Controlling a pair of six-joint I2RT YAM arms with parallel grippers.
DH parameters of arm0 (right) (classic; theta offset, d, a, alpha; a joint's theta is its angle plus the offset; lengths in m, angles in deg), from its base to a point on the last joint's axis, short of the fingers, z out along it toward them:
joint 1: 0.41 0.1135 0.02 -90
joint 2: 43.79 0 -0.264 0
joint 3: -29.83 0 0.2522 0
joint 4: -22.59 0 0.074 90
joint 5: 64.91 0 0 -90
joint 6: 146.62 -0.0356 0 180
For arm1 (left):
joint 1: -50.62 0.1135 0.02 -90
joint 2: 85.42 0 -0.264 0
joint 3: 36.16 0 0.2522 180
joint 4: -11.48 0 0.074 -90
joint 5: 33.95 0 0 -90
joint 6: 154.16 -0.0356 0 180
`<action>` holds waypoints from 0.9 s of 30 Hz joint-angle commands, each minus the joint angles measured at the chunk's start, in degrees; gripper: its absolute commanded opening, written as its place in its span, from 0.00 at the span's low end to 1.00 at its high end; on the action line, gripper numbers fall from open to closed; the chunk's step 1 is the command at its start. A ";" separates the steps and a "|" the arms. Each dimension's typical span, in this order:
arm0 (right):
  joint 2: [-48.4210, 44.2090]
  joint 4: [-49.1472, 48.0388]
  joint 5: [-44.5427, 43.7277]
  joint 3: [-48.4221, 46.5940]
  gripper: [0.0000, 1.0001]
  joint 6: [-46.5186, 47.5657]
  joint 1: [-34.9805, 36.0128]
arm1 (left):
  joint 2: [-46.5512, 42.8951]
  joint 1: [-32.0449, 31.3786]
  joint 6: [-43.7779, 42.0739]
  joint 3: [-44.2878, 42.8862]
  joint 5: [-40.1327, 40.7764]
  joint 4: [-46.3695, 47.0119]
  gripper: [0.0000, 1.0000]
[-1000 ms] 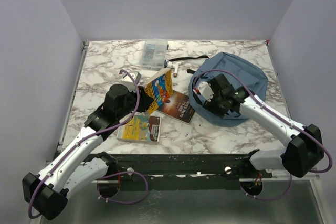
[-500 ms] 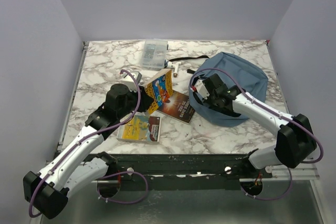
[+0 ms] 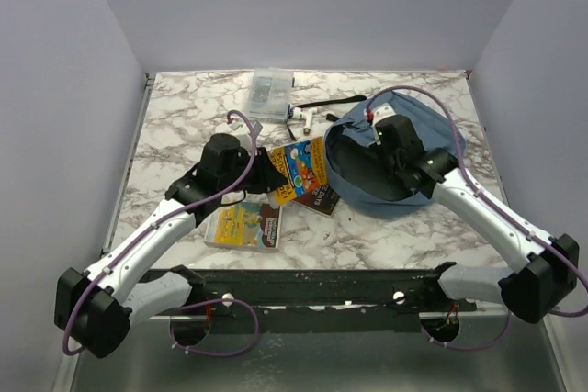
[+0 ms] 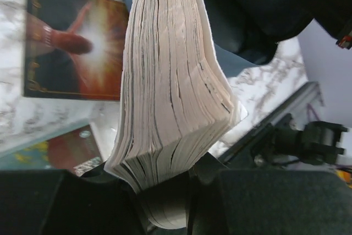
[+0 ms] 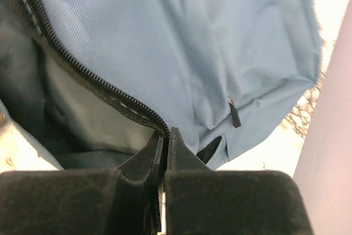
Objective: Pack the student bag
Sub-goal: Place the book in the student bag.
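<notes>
The student bag [image 3: 432, 130] lies at the right of the table, dusty-blue, its mouth held up and gaping dark. My right gripper [image 3: 378, 132] is shut on the bag's upper zip edge; in the right wrist view my gripper [image 5: 166, 136] pinches the black zip with blue bag fabric [image 5: 192, 42] beyond. My left gripper [image 3: 267, 173] is shut on a thick, colourful book [image 3: 304, 166] held just left of the bag's mouth. The left wrist view shows the book's page edges [image 4: 170, 81] rising from my left gripper [image 4: 165, 202] towards the dark bag opening [image 4: 258, 15].
A dark book [image 3: 322, 197] lies flat under the held one, seen also in the left wrist view as a dark book [image 4: 71, 42]. A yellow-and-red book [image 3: 243, 224] lies near the front edge. A clear plastic box [image 3: 269, 94], a small white item [image 3: 308, 117] and a black strap [image 3: 326, 103] sit at the back.
My right gripper closed on the bag's zip edge and lifted it, opening the mouth wide. The left arm carried the colourful book rightwards towards the bag and tilted it flatter.
</notes>
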 commanded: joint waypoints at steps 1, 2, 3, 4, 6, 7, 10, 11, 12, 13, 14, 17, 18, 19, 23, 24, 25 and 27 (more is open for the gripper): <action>-4.90 -4.85 -14.61 -0.54 0.01 -12.68 -0.66 | 3.12 0.51 12.80 -3.05 -12.96 4.77 0.00; -4.44 -3.93 -18.08 -1.66 0.01 -15.81 -0.84 | 3.84 0.51 15.68 -2.81 -14.41 5.47 0.00; -3.46 -1.72 -19.69 -3.71 0.01 -19.54 -0.93 | 4.62 0.51 18.24 -2.43 -15.90 6.51 0.00; -2.55 0.29 -20.27 -6.01 0.01 -21.69 -0.98 | 5.28 0.51 21.91 -1.88 -16.76 7.11 0.00; -1.95 1.75 -19.73 -8.29 0.01 -24.26 -1.00 | 6.31 0.51 28.82 -0.09 -18.78 10.17 0.00; -2.39 0.76 -19.09 -8.51 0.01 -24.59 -0.98 | 6.78 0.31 32.05 1.04 -19.66 12.94 0.00; -4.38 -3.11 -18.37 -8.23 0.01 -22.99 -1.03 | 7.95 -0.42 42.90 4.74 -19.53 20.94 0.00; -4.59 -3.32 -18.38 -8.58 0.01 -22.74 -0.98 | 8.44 -0.88 45.55 5.05 -18.64 22.01 0.00; -4.85 -3.29 -18.30 -9.19 0.01 -22.72 -1.00 | 9.20 -1.57 47.34 4.86 -17.21 22.41 0.00; -5.08 -3.22 -18.05 -9.60 0.01 -22.81 -0.98 | 10.05 -2.16 49.35 4.39 -16.00 22.86 0.00; -5.69 -3.79 -17.78 -9.73 0.01 -22.96 -1.01 | 11.36 -2.96 50.44 3.48 -14.75 23.86 0.00; -8.57 -7.50 -15.79 -8.41 0.01 -22.66 -0.98 | 15.48 -5.56 53.86 -0.17 -11.81 25.79 0.00; -9.00 -7.60 -15.17 -8.59 0.01 -23.16 -0.98 | 17.09 -6.57 55.42 -1.25 -11.04 27.38 0.00; -9.17 -7.23 -14.86 -9.11 0.01 -23.77 -0.99 | 18.38 -7.46 56.63 -2.13 -9.94 28.68 0.00; -10.07 -6.05 -13.83 -10.03 0.00 -25.19 -0.98 | 23.98 -10.94 60.40 -6.26 -6.95 30.38 0.00; -10.23 -5.81 -13.82 -10.18 0.00 -25.32 -1.02 | 24.61 -11.35 61.27 -6.67 -6.00 30.71 0.00; -10.40 -5.41 -13.75 -10.39 0.01 -25.34 -1.02 | 25.02 -11.98 61.83 -6.93 -4.68 30.81 0.00; -10.82 -4.96 -13.30 -10.57 0.01 -25.07 -0.99 | 25.03 -12.59 63.62 -6.91 -2.25 30.91 0.00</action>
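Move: The left hand still grips the orange-blue treehouse book. The mouth of the student bag, where that book is going, lies about 24 cm to its right, some 4 cm ahead and 11 cm lower. The Three Days to See book lies about 8 cm to the left hand's right, level fore and aft and 19 cm below; the cased yellow book is 10 cm left and 10 cm back. From the right hand, already pinching the bag's upper rim, the mouth's middle is some 6 cm left, level fore and aft and 8 cm below. Keeping its pinch on the bag's rim, the right hand hauls it up about 11 cm and slightly right, turning clockwise and tipping its fingers up towards level. The left hand keeps hold of the treehouse book and carries it some 14 cm right to the mouth at nearly constant height, easing back a little and then forward again, while it rolls about 50 degrees and its fingers swing to point more to the right. ##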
